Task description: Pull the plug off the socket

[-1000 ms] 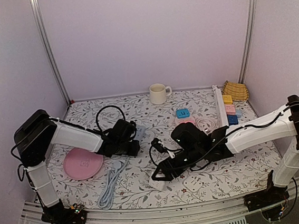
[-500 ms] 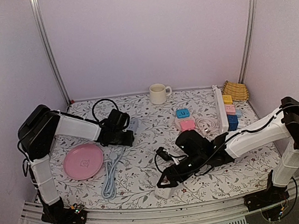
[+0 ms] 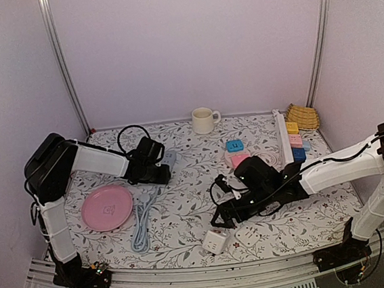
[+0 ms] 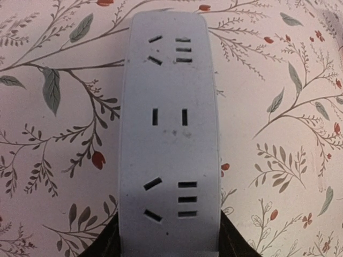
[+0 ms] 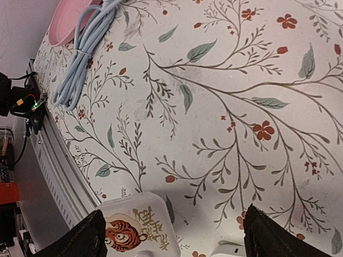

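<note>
The socket is a pale grey power strip point(image 3: 169, 159) point(image 4: 169, 128) lying flat at the back left with all its outlets empty. My left gripper point(image 3: 155, 169) point(image 4: 169, 247) is shut on its near end, one dark finger on each long side. The plug, a white cube with a tiger picture point(image 3: 215, 240) point(image 5: 138, 229), lies loose on the table near the front edge. My right gripper point(image 3: 224, 216) point(image 5: 177, 235) hovers just above and behind it, open, with its fingers point(image 5: 86, 239) wide apart. Nothing is held between them.
A second white adapter point(image 3: 248, 235) lies right of the plug. A pink plate point(image 3: 107, 208) and a bundled light blue cable point(image 3: 142, 225) sit front left. A mug point(image 3: 203, 120), coloured blocks point(image 3: 295, 142), a blue box point(image 3: 234, 144) and a yellow basket point(image 3: 303, 115) stand further back.
My right gripper opened and let go of the plug, which now rests near the front edge, then drew back to the right. The left gripper carried the socket back and left.
</note>
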Tool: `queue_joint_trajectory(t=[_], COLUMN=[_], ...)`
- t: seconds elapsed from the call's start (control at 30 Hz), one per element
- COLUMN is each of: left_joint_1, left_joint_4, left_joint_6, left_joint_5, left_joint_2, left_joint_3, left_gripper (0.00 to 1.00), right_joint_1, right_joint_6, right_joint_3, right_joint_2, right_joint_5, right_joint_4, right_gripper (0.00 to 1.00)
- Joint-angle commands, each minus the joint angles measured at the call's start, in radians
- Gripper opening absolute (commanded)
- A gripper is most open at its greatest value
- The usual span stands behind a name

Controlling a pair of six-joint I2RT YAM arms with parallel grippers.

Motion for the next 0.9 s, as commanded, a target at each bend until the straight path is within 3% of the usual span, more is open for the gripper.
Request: queue_joint_trajectory(t=[0.0,0.17,0.37,0.63,0.87], left_joint_1=[0.026,0.034,0.040,0.041,0.036], left_joint_4=[-0.029,-0.038,-0.066,-0.103,-0.103], left_joint_6=[0.023,0.040,0.058,0.061,0.044], left_joint_5=[-0.002,-0.001,-0.003,-0.007,-0.006], left_joint_2=[0.008,0.002,0.007,0.001,-0.157], left_joint_3=[0.033,0.044,0.099,0.160,0.082], left_gripper=[0.29,0.35,0.50,0.84,0.86], right_joint_1=[-0.006,0.000,0.110,0.132,0.106], right_joint_6=[-0.040,-0.051,-0.085,-0.073,-0.078], right_joint_3=[0.042,0.034,0.077,0.068,0.036], right_joint_2=[-0.051,-0.083,-0.086,-0.016,-0.015], right_joint_5=[0.136,0.134,0.120,0.128,0.125], right_joint_4=[-0.116,-0.125,-0.124,-0.144,-0.139], right_gripper=[0.90,0.90,0.88,0.72,0.57])
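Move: The left hand grips the socket strip, whose middle is about 4 cm ahead and 1 cm right; the pink plate is some 17 cm left and 10 cm back. From the open right hand, the cube plug lies about 4 cm back, 2 cm left and 4 cm below, with the white adapter about 3 cm back, 7 cm right and 6 cm below. Left opens off the socket, rising about 5 cm; right, after drifting forward-right, backs 4 cm, closing around the cube plug. ##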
